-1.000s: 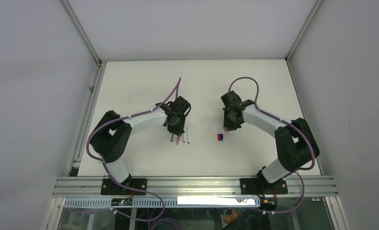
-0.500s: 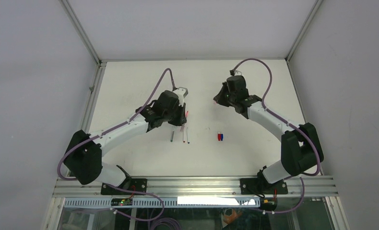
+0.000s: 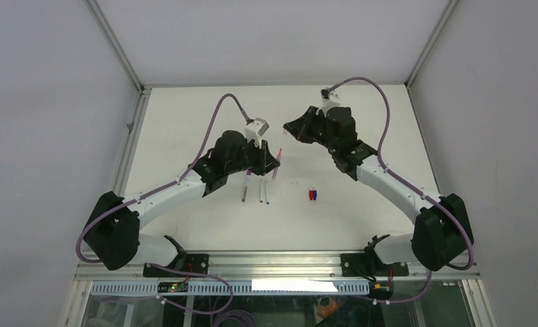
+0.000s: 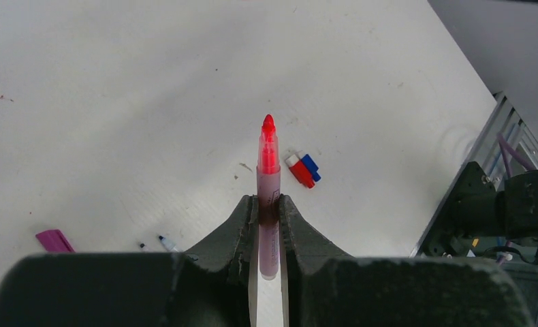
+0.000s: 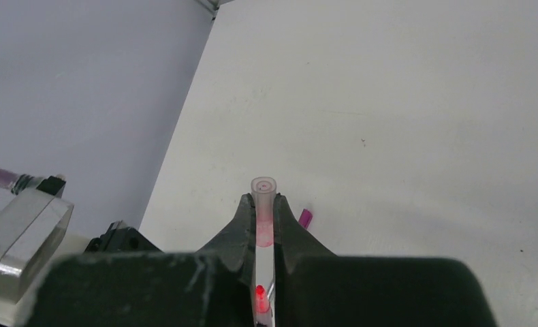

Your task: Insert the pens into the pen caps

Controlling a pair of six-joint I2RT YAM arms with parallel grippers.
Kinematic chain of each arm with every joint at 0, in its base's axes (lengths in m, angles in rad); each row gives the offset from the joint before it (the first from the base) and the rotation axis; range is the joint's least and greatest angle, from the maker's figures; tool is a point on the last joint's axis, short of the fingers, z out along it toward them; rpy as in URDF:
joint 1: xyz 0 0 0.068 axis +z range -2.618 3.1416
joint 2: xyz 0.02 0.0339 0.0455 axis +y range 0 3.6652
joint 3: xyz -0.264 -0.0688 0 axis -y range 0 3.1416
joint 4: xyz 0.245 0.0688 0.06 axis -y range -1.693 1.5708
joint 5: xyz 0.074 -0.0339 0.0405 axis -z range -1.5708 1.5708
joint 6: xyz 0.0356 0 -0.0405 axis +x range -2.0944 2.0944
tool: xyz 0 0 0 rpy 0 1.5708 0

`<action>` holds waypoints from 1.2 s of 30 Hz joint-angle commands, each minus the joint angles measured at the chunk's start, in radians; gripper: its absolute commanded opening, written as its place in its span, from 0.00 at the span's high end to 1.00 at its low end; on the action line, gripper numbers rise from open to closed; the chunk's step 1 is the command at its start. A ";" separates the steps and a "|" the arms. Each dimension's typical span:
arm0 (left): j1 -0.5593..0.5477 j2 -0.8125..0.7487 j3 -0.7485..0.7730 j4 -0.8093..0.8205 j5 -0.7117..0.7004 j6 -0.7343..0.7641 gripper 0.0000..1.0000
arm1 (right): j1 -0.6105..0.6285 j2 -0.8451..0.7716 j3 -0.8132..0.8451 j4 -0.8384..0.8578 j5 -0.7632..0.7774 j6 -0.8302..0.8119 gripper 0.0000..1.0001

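Observation:
My left gripper (image 4: 268, 203) is shut on a pink pen (image 4: 268, 167) whose red tip points away from the wrist. From above, this pen (image 3: 277, 162) hangs over the table, held by the left gripper (image 3: 272, 161). My right gripper (image 5: 264, 204) is shut on a translucent pink pen cap (image 5: 263, 194), open mouth facing the pen's tip. It hovers at the right gripper (image 3: 288, 129), just beyond the pen's tip and apart from it. Other pens (image 3: 261, 193) lie on the table below the left arm. A red and a blue pen cap (image 3: 312, 195) lie side by side at the middle.
A magenta piece (image 4: 55, 240) lies by the loose pens' tips (image 4: 165, 242) and also shows past the right fingers (image 5: 305, 217). White walls and aluminium rails (image 3: 124, 157) enclose the white table (image 3: 205, 116). The right arm's base (image 4: 498, 211) shows at the left wrist view's edge.
Both arms rose from the table and swung toward the far middle. The left carried the pink pen up, the right carried the pink cap, and they now face each other.

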 commanded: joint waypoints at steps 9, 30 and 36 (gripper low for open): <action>0.003 -0.056 -0.009 0.102 -0.016 -0.007 1.00 | 0.045 -0.092 -0.054 0.028 -0.056 -0.013 1.00; 0.009 -0.050 -0.013 0.105 -0.031 -0.006 1.00 | 0.070 -0.094 -0.089 -0.027 -0.070 -0.018 1.00; 0.016 -0.049 -0.012 0.110 -0.038 0.001 1.00 | 0.081 -0.109 -0.096 -0.045 -0.066 -0.022 1.00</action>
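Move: The right hand holds the clear pink cap; the upturned pink pen tip it goes to is about 6 cm back, 2 cm left and 5 cm lower. On the table some 23 cm below this hand, the red and blue caps lie 13 cm back and 9 cm right, and the two uncapped pens 13 cm back and 6 cm left. From the left hand, holding the pen, that pink cap is roughly 9 cm ahead, 2 cm right and 8 cm up. Right hand draws the gripped cap back about 4 cm, then down 2 cm, over the steadily held pen tip. ##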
